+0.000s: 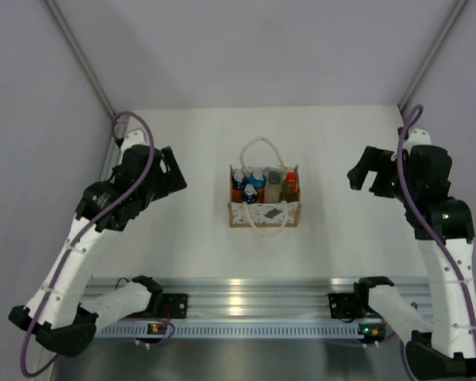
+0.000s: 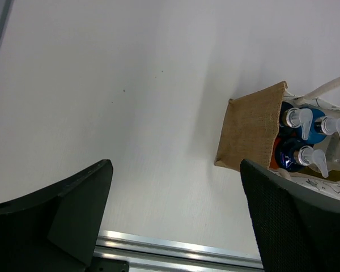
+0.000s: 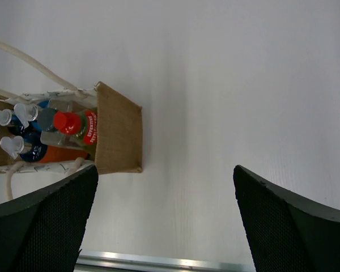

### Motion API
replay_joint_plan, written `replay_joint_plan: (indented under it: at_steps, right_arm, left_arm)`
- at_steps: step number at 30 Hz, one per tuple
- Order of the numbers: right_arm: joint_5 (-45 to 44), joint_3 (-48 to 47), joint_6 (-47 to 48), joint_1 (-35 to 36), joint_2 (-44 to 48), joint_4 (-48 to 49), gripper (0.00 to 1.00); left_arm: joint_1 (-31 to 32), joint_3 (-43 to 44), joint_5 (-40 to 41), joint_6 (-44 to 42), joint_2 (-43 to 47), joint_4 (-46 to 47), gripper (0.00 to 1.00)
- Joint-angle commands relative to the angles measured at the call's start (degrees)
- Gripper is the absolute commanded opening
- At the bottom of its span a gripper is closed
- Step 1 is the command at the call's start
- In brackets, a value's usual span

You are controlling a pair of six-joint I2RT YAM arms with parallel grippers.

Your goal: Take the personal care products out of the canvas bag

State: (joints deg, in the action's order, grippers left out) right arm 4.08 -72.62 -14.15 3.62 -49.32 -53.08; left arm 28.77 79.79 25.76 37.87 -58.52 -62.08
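The canvas bag [image 1: 263, 213] stands upright mid-table, its rope handles [image 1: 261, 144] lying out front and back. Inside stand the personal care products: three blue-topped bottles with white pumps [image 1: 250, 183], a whitish one with a dark grey cap [image 1: 274, 179] and a slim yellow one with a red cap [image 1: 290, 182]. My left gripper [image 1: 174, 171] is open and empty, well left of the bag; its wrist view [image 2: 178, 218] shows the bag's tan side [image 2: 255, 133] and pump tops [image 2: 301, 120]. My right gripper [image 1: 363, 176] is open and empty, well right of the bag [image 3: 119, 136]; the red cap [image 3: 67, 122] shows there.
An aluminium rail [image 1: 246, 290] runs along the table's near edge, with both arm bases on it. Grey walls close in the table on the left, back and right. White tabletop [image 1: 206, 143] lies all round the bag.
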Motion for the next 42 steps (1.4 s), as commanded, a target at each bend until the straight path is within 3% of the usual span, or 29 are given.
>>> replay_joint_plan:
  at_steps: [1,5,9,10,12,14,15,20,23,27,42]
  right_arm:
    - [-1.4,-0.4,-0.6,0.1,-0.3,0.8,0.99]
    - [1.4,0.0,0.1,0.1,-0.7,1.7,0.99]
    - [17.3,3.7,-3.8,0.7,-2.1,8.9,1.00]
    - [17.3,4.3,-5.0,1.8,-2.6,11.1,1.00]
    - [13.2,4.2,-6.0,8.7,-4.8,12.1,0.99]
    - [1.3,1.7,-5.7,19.1,-7.1,11.7,0.99]
    - [-4.8,0.7,-6.0,21.5,-9.6,11.6,1.00]
    - [-14.3,-5.5,-5.9,31.6,-19.0,11.5,0.92]
    - [-20.0,-8.1,-5.9,33.9,-26.1,10.5,0.78]
    - [-20.9,-9.3,-5.7,34.7,-30.4,10.6,0.57]
    - [-23.8,-9.6,-3.7,35.7,-35.3,10.6,0.40]
  left_arm:
    - [0.0,0.4,-2.9,1.7,-2.1,2.1,0.99]
    - [0.0,-0.3,-9.1,2.1,-4.8,3.9,0.98]
    - [0.0,-1.3,-16.3,1.0,-8.1,8.9,0.99]
    - [0.1,-1.4,-17.0,1.2,-9.7,9.3,0.98]
    - [0.1,-1.8,-19.1,1.9,-11.1,10.0,0.98]
    - [0.5,-3.6,-20.8,3.4,-12.6,12.1,0.99]
    - [0.8,-4.2,-21.4,3.8,-13.0,12.8,0.98]
    - [2.9,-7.5,-22.9,3.7,-15.1,16.7,0.98]
    - [3.5,-8.5,-22.9,3.5,-15.5,16.9,0.98]
    - [3.7,-9.9,-23.1,3.7,-14.4,16.9,0.98]
    - [3.7,-16.7,-21.5,1.8,-4.7,16.6,0.99]
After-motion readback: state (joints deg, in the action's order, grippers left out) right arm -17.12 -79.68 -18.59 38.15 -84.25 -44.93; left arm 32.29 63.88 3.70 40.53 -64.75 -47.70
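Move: The red-capped bottle stands about 16 cm to the right gripper's left, 8 cm ahead and 21 cm below. The clear bottle is 6 cm left of it and the bag's right wall some 3 cm right of it, both about level with it. From the left gripper, the bag's left wall lies roughly 13 cm right, 6 cm ahead and 23 cm below, the front pump bottle 6 cm beyond it to the right and 1 cm nearer the base. Swing the right gripper about 16 cm left to the red-capped bottle, then sink it some 10 cm while reaching forward, tipping the fingers down and closing them from wide open to under half, astride the red cap. Bring the open left gripper right and down, about 10 cm each, towards the bag's left wall, nudging forward first and then drawing back, its fingers tipping down and turning clockwise. ##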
